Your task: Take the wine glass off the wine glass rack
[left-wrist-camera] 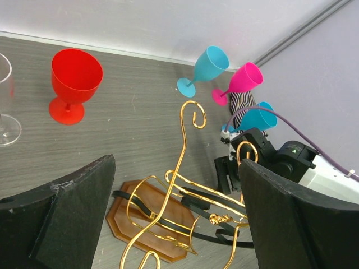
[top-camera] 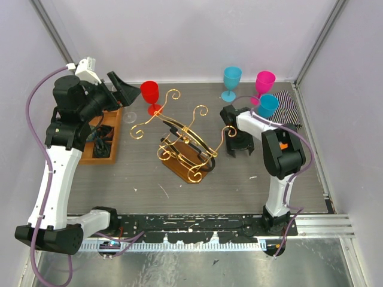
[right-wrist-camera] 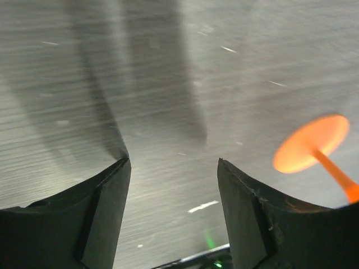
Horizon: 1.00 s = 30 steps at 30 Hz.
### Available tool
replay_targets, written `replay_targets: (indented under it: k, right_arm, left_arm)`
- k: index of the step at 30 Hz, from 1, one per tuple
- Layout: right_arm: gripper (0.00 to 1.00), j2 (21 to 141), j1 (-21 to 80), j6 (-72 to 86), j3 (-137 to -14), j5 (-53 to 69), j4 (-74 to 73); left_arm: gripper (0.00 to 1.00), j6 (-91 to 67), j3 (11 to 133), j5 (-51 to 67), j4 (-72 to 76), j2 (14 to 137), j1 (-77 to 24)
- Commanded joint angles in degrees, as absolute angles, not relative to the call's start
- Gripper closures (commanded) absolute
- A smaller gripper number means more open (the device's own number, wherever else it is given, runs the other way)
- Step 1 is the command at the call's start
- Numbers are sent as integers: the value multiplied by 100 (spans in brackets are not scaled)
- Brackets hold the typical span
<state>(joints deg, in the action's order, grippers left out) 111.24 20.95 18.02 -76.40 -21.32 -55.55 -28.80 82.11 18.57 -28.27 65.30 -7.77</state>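
The wine glass rack (top-camera: 190, 156), gold scrolled wire on a brown wooden base, stands mid-table and shows in the left wrist view (left-wrist-camera: 168, 224); I see no glass on its arms. Wine glasses stand on the table behind it: red (top-camera: 150, 95), two blue (top-camera: 231, 81) (top-camera: 267, 106) and pink (top-camera: 264, 84). My right gripper (top-camera: 239, 146) points down at the table right of the rack, open (right-wrist-camera: 173, 162) with bare table between its fingers. An orange glass foot and stem (right-wrist-camera: 311, 144) show just right of it. My left gripper (top-camera: 119, 89) hangs open (left-wrist-camera: 175, 168) at the back left, holding nothing.
A clear glass (top-camera: 133, 115) stands next to the red one. An orange compartment tray (top-camera: 111, 156) lies at the left under my left arm. A striped cloth (top-camera: 288, 104) lies at the back right. Walls close in the table at the back and both sides.
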Motion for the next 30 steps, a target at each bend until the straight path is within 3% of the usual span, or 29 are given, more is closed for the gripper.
replay_targets:
  k: [1, 14, 24, 30]
  right_arm:
    - [31, 10718, 2108, 1577, -8049, -541, -4942]
    - [30, 9710, 291, 1377, -8938, 1424, -4765]
    - [28, 8682, -222, 1774, -9955, 4336, -3808]
    - [25, 7745, -225, 2067, -10352, 2360, -3100]
  left_arm:
    - [2, -2875, 8247, 1920, -2878, 6466, -782]
    - [2, -2908, 8309, 1947, -2902, 6464, -780]
    - [2, -2976, 8305, 1978, -2883, 6472, -782]
    - [2, -2933, 8277, 1832, -2971, 6411, -782]
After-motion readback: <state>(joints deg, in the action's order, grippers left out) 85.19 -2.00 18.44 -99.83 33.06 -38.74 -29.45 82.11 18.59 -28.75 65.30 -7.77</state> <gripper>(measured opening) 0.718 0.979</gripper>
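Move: The orange wine glass, already released, stands some 12 cm to the right of the right hand, about 2 cm back and its middle some 4 cm higher. The nearer blue glass is roughly 10 cm ahead and 5 cm right, and the emptied rack about 20 cm left and level in reach. From the left hand, the orange glass lies about 48 cm right, 5 cm back and 34 cm below. Empty and open, the right hand rises some 35 cm and forward about 10, fingers swinging up from pointing down. ##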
